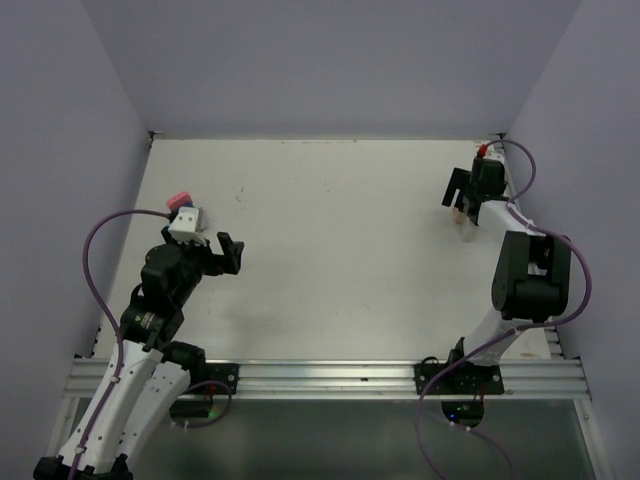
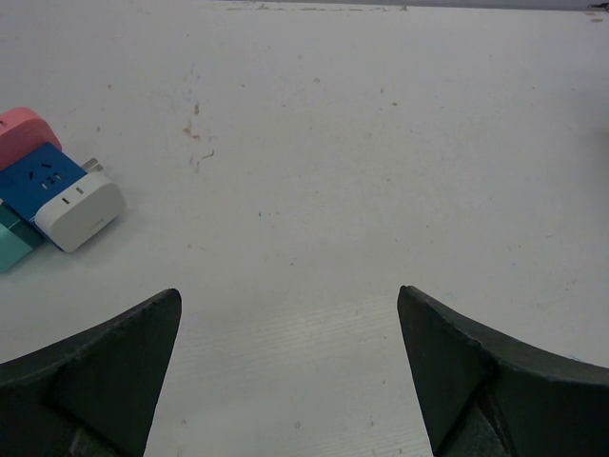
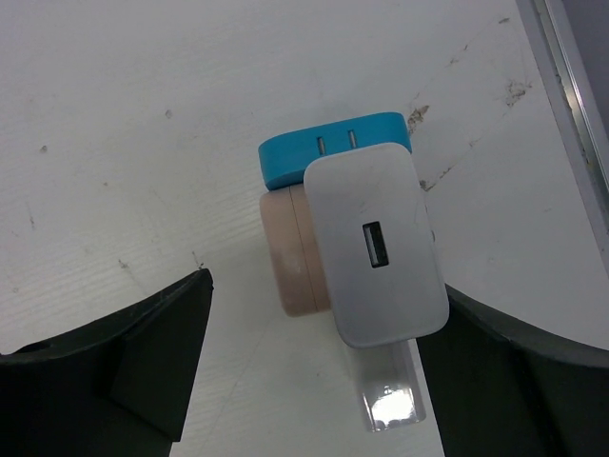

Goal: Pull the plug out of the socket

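Note:
In the right wrist view a grey-white plug point(image 3: 381, 248) with a USB port sits on a beige socket block point(image 3: 290, 252), and a blue block point(image 3: 333, 152) lies against their far side. My right gripper point(image 3: 324, 286) is open and straddles them. Its right finger point(image 3: 504, 371) is close to the plug's lower corner; its left finger point(image 3: 124, 362) stands well apart. From above, the right gripper point(image 1: 458, 200) is at the far right of the table. My left gripper point(image 2: 288, 305) is open over bare table. A second white plug point(image 2: 81, 209) sits on a blue socket block point(image 2: 38, 176) to its left.
Pink point(image 2: 24, 133) and teal point(image 2: 14, 243) blocks flank the blue socket block on the left; from above this cluster point(image 1: 183, 213) lies near the left wall. A clear tab point(image 3: 390, 400) lies below the right plug. The table's right edge rail point(image 3: 571, 95) runs close by.

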You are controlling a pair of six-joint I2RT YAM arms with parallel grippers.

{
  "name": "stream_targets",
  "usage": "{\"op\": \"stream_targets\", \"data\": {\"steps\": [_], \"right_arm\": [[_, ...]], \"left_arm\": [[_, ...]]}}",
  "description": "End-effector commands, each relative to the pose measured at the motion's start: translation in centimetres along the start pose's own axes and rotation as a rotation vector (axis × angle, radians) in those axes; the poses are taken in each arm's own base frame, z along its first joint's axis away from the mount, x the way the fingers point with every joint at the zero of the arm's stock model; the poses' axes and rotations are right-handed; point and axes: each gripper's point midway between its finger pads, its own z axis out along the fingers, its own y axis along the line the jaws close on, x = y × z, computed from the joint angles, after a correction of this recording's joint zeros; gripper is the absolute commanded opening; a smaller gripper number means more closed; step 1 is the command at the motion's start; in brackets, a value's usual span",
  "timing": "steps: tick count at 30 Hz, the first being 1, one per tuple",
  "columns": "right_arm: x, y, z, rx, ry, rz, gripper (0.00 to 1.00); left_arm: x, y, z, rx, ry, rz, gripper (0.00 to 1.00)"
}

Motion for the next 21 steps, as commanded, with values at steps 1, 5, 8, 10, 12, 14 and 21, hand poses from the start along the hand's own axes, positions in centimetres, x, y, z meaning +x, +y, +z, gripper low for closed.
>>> {"op": "stream_targets", "data": {"steps": [1, 5, 8, 10, 12, 14, 21], "right_arm": [[-1.9, 0.6, 0.3, -0.03, -0.054, -0.013, 0.86], [-1.5, 0.4, 0.6, -0.024, -0.044, -0.025, 0.85], [-0.9, 0.4, 0.8, -0.026, -0.027, -0.036, 0.8], [-0.4, 0.5, 0.8, -0.037, -0.019, -0.037, 0.75], [-0.5, 0.6, 0.5, -0.048, -0.03, -0.038, 0.69], [-0.4, 0.8, 0.3, -0.057, -0.03, -0.04, 0.65], [0.0, 2.3, -0.9, -0.158, -0.029, -0.043, 0.59]], "left_arm": [[-1.6, -0.2, 0.0, 0.005, -0.064, 0.016, 1.0], [-1.7, -0.2, 0.0, 0.006, -0.066, 0.016, 0.99], [-1.7, -0.2, 0.0, 0.006, -0.066, 0.016, 1.0], [-1.7, -0.2, 0.0, 0.004, -0.066, 0.016, 1.0], [-1.6, -0.2, 0.0, 0.004, -0.064, 0.016, 1.0], [-1.6, -0.2, 0.0, 0.005, -0.063, 0.016, 1.0], [-1.7, -0.3, 0.0, 0.009, -0.065, 0.016, 1.0]]}}
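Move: The right hand is open around the white plug on top of the stack, whose middle lies about 1 cm ahead of it, 2 cm to its right and 1 cm lower. The blue block is roughly 4 cm ahead and 1 cm right, the pink block some 1 cm ahead and 1 cm left, and the clear block about 4 cm back, straight in line, all 2 to 3 cm lower. From the idle left hand the white plug is about 20 cm ahead, 50 cm right and 13 cm lower. The right hand's right finger bears on the right side of the white plug and pushes it leftwards as the fingers close by about a third of their gap, bringing the left finger in on the other side. The hand itself nearly stays put, sinking a little under 1 cm and then easing slightly left with a small counter-clockwise turn. ##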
